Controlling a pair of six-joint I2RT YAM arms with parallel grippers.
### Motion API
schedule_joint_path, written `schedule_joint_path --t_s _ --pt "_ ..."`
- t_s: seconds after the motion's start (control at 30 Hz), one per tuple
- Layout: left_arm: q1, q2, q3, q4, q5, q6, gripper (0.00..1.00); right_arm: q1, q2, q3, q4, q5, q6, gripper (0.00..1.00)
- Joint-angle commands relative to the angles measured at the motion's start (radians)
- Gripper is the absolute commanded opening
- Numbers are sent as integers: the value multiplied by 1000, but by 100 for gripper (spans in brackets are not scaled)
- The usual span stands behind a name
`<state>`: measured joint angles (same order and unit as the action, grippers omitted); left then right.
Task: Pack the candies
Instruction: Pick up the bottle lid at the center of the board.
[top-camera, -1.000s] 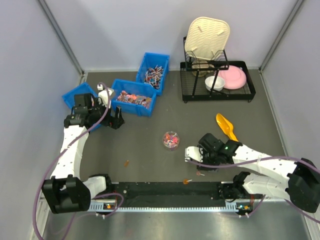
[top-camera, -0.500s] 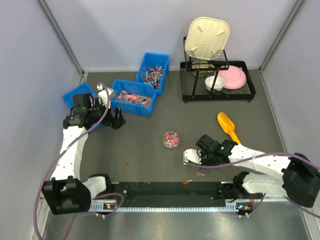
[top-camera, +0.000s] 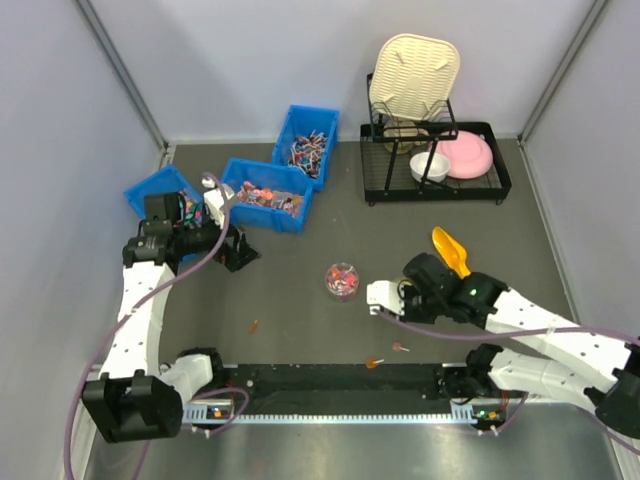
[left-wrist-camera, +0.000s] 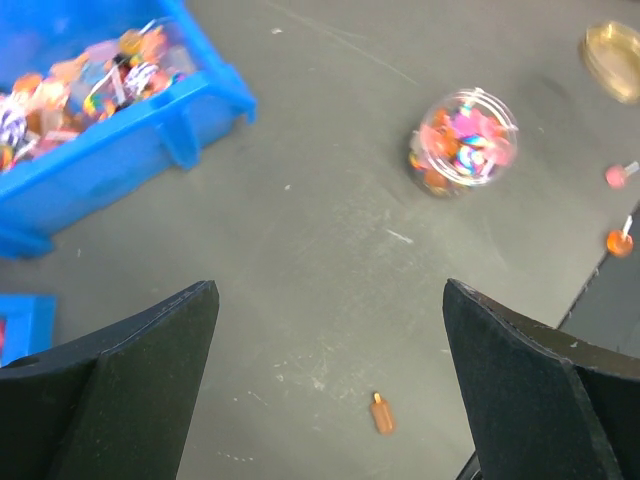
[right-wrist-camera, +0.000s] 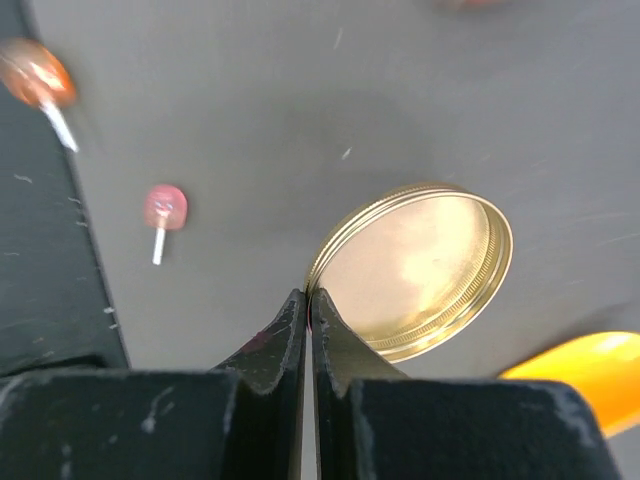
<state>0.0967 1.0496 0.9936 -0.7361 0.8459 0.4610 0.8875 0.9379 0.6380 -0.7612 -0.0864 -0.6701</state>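
Observation:
A small clear jar (top-camera: 342, 280) (left-wrist-camera: 463, 142) full of mixed-colour candies stands mid-table without its lid. More candies fill the middle blue bin (top-camera: 265, 195) (left-wrist-camera: 90, 110). My right gripper (top-camera: 374, 299) (right-wrist-camera: 310, 293) is just right of the jar, shut on the near rim of the gold lid (right-wrist-camera: 415, 270), whose hollow side faces the wrist camera. My left gripper (top-camera: 235, 250) (left-wrist-camera: 330, 290) hangs open in front of the bins, holding nothing. A loose orange candy (top-camera: 253, 326) (left-wrist-camera: 381, 414) lies on the table below it.
Two lollipops (top-camera: 400, 348) (top-camera: 372, 362) lie near the black front strip (top-camera: 330, 378). A yellow scoop (top-camera: 452, 252) (right-wrist-camera: 575, 360) lies right of my right gripper. Two more blue bins (top-camera: 308, 140) (top-camera: 155, 192) and a black dish rack (top-camera: 435, 160) stand further back.
My right gripper has closed from open to shut at the lid's rim and shifted a little away from the front edge. The left gripper moved slightly right, still open.

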Motion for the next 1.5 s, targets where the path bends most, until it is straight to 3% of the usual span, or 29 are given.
schedule_joint_path --t_s 0.0,0.2,0.37,0.5,0.9,1.13,1.47 --pt "-47 -30 94 -81 90 207 99 11 -1 242 -128 -165 -16 0" --pt "-150 -66 157 -91 137 394 99 11 108 488 -274 -370 -71 0" --pt "-242 -119 109 -85 312 539 99 13 213 696 -394 -579 -92 0" --pt "-253 -82 103 -224 433 839 99 11 282 811 -461 -697 -108 0" --pt "-397 13 134 -229 501 835 97 11 478 1008 -466 -883 -89 0" --pt "-426 29 126 -229 496 826 89 13 582 1121 -464 -926 -85 0" --pt "-448 21 83 -207 527 802 66 11 716 1244 -461 -935 -74 0"
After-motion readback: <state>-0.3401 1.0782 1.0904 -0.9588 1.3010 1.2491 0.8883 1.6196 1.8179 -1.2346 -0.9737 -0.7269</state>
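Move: The right hand already pinches the bottle lid by its rim; the left gripper lies about 33 cm to its left, 10 cm ahead and 15 cm higher. The candy jar stands roughly 13 cm left of the right hand, 5 cm ahead and 4 cm lower; the pink lollipop lies 11 cm straight back and 7 cm down. From the left hand, the lid is some 31 cm right, 7 cm back and 16 cm below. Right lifts the held lid about 22 cm and leftward between left's fingers, which swing right/back and start closing. ##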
